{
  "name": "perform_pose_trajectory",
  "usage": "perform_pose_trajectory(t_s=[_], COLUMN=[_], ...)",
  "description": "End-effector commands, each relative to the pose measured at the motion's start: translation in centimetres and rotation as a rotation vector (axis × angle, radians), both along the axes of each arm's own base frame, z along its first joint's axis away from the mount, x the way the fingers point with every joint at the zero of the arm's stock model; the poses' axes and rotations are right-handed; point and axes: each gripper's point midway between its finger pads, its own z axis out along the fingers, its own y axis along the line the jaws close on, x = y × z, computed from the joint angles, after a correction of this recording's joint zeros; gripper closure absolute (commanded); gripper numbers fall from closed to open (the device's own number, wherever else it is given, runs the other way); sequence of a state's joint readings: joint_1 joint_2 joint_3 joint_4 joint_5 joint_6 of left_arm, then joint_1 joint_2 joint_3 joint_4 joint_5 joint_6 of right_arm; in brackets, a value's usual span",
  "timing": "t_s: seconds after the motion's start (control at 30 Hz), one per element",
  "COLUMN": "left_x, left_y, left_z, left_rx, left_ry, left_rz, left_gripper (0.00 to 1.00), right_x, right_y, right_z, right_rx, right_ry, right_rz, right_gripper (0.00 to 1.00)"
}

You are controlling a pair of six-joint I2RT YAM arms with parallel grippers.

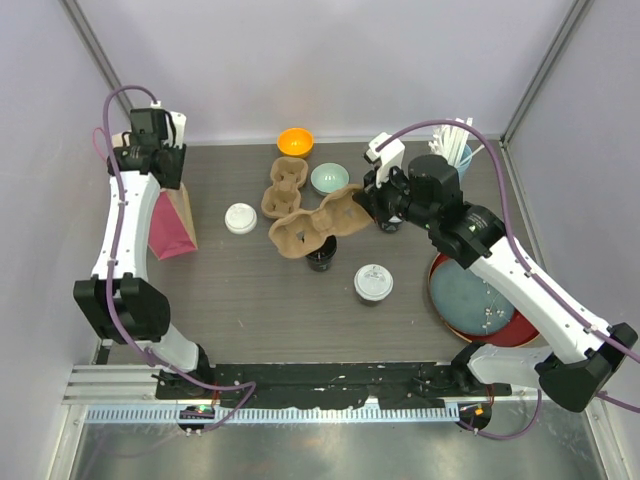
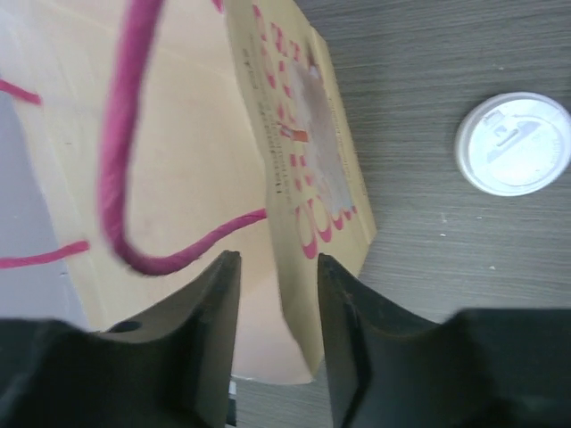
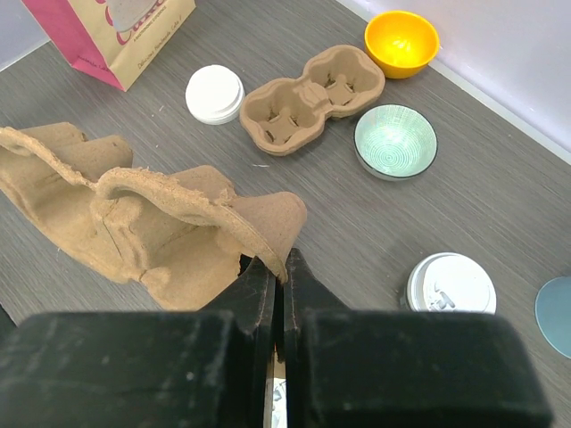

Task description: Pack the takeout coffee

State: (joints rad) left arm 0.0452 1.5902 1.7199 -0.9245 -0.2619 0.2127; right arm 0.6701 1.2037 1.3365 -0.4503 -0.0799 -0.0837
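Note:
A loose white lid lies right of the paper bag. Two takeout coffees show: one toward the near middle, one (image 3: 451,285) beside my right gripper. A black cup (image 1: 322,260) stands partly under a cardboard cup carrier (image 1: 315,225) (image 3: 152,223). My right gripper (image 1: 362,205) (image 3: 284,259) is shut on that carrier's rim, holding it tilted off the table. My left gripper (image 1: 160,165) (image 2: 277,260) is open, its fingers straddling the bag's top edge, one inside, one outside.
A second cup carrier (image 1: 285,187) (image 3: 312,98) lies behind the held one. An orange bowl (image 1: 295,142) (image 3: 401,40) and a green bowl (image 1: 329,179) (image 3: 395,141) sit at the back. A red tray (image 1: 470,295) lies at right; a tumbler of straws (image 1: 458,145) stands back right.

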Motion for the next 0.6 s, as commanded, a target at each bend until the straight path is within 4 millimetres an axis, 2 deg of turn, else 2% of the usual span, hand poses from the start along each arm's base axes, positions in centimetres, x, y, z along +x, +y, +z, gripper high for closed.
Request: perform_pose_trajectory(t_s=[0.0,0.13,0.27,0.37,0.47,0.57], left_x=[1.1,-0.1,-1.4,-2.0,-3.7,-6.2], left_y=[-1.0,-1.9,-1.7,-1.1,-1.1,-1.4], left_z=[0.3,-0.4,0.0,0.6,3.1,6.3], left_rx=[-0.064,-0.093,-0.075,-0.034,-0.011,0.026], left_ry=[-0.024,0.021,0.023,0.002,-0.045,-0.108], left_rz=[-0.050,-0.099,-0.117,-0.107,-0.125,-0.173], left_gripper=[0.63,0.79,1.00,1.00,1.00,1.00], right_x=[-0.4,-0.8,-1.0,-0.8,-0.5,0.3], right_y=[-0.7,-0.9,-0.8,-0.7,-0.7,-1.1], right_z=[1.7,2.0,2.5,2.4,2.3,2.0], right_rx=[0.028,0.038,0.055,0.058,0.059,0.041], right_ry=[-0.054,-0.059,-0.058,-0.049,-0.038,-0.020], right_rz=[-0.001,0.001,0.006,0.000,-0.009,-0.042], right_gripper=[0.98,0.99,0.99,0.99,0.99,0.99])
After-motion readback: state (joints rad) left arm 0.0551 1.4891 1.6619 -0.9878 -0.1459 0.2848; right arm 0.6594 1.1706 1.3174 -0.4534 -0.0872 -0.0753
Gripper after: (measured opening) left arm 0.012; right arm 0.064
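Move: At the left hand's half-open fingers is the paper bag's right-hand rim; the bag's middle lies about 6 cm ahead, 6 cm to the left and 13 cm below. The lidded white cup stands some 15 cm to the hand's right and 3 cm ahead, the empty cup tray on the table about 25 cm right and 9 cm ahead, both over 20 cm lower. From the right hand the bag is roughly 50 cm left, 14 cm ahead and 20 cm down. Closing on the bag's rim near its robot-side corner, the left hand sinks about 1.5 cm and eases as far to the right while the fingers go from half open to shut, pinching the thin paper. Then it draws back about 3 cm, pulling the rim towards the robot, and rises some 2 cm near the end. ##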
